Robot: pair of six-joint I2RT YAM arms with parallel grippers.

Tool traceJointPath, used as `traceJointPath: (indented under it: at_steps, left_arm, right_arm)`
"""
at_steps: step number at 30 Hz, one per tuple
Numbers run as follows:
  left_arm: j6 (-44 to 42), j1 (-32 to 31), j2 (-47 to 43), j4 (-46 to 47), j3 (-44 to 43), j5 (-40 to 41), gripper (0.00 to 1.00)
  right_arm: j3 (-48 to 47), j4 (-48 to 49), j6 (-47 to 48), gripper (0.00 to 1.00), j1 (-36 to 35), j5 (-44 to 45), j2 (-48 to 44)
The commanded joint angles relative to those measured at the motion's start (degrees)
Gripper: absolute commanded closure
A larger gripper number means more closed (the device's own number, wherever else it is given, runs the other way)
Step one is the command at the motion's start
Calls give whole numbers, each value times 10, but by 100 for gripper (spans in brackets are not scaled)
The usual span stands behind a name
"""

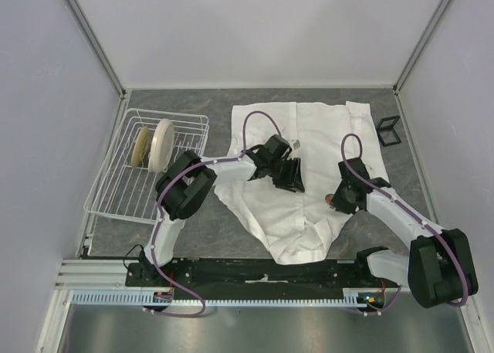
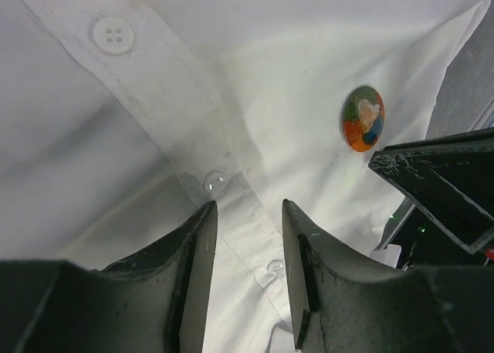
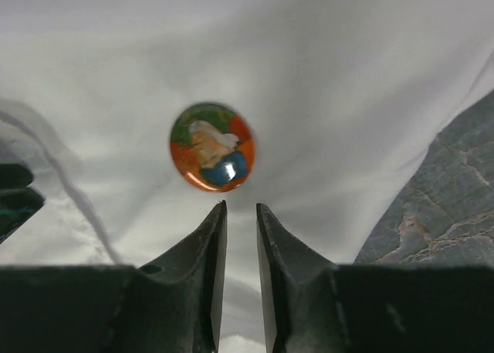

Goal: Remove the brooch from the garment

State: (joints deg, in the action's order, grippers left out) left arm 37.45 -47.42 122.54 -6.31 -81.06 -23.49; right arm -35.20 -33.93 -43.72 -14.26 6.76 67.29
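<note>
The garment [image 1: 309,148] is a white button-front shirt spread on the grey table. The brooch [image 3: 212,147] is a small round disc with an orange, green and blue picture, pinned to the cloth; it also shows in the left wrist view [image 2: 363,119] and as a coppery dot in the top view [image 1: 330,201]. My right gripper [image 3: 241,206] hovers just short of the brooch, jaws a narrow gap apart, nothing between them. My left gripper [image 2: 248,206] is open, its fingers straddling the button placket [image 2: 231,191]. In the top view the left gripper [image 1: 292,179] rests mid-shirt and the right gripper [image 1: 337,202] at the shirt's right edge.
A white wire dish rack [image 1: 116,191] with cream plates [image 1: 158,143] stands at the left. A small black wire-frame stand [image 1: 389,130] sits at the back right. Bare grey table [image 3: 455,206] lies right of the shirt edge. Walls enclose three sides.
</note>
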Motion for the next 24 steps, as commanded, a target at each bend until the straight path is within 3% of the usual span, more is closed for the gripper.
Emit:
traceJointPath:
  at_steps: [1,10,14,24]
  left_arm:
    - [-32,-7,-30,-27,-17,-4,53]
    - [-38,-53,-32,-39,-67,-40,50]
    - [-34,-95,-22,-39,-78,-51,50]
    - [4,-163,-43,32,23,-24,55]
  right_arm:
    - [42,12,-21,75,20,9,9]
    - [105,-21,-65,76,23,-12,-101]
    - [78,-29,-30,73,24,-11,-112]
    - [-2,-41,-7,72,37,6,-77]
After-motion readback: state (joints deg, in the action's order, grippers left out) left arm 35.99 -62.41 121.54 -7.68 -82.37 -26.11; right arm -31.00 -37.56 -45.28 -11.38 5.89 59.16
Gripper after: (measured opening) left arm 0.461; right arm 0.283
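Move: The brooch on the garment lies just beyond the right fingertips, about 3 cm ahead, 2 cm to their left and some 2 cm down; from the left hand it is roughly 9 cm to the right and 3 cm back. The bunched fold at the lower end of the button strip, near the hem, is about 12 cm back and 6 cm right of the left hand, and some 6 cm back and 6 cm left of the right one. The brooch is bypassed by the left hand, which swings in a low arc some 13 cm back and 6 cm right, rising and then sinking, to the near side by the hem fold, turning almost 20 degrees clockwise with fingers parted. The right hand dips about 2 cm while drawing back 4 cm, then comes up and partway forward again, staying close by the brooch with its fingers narrowly apart. ##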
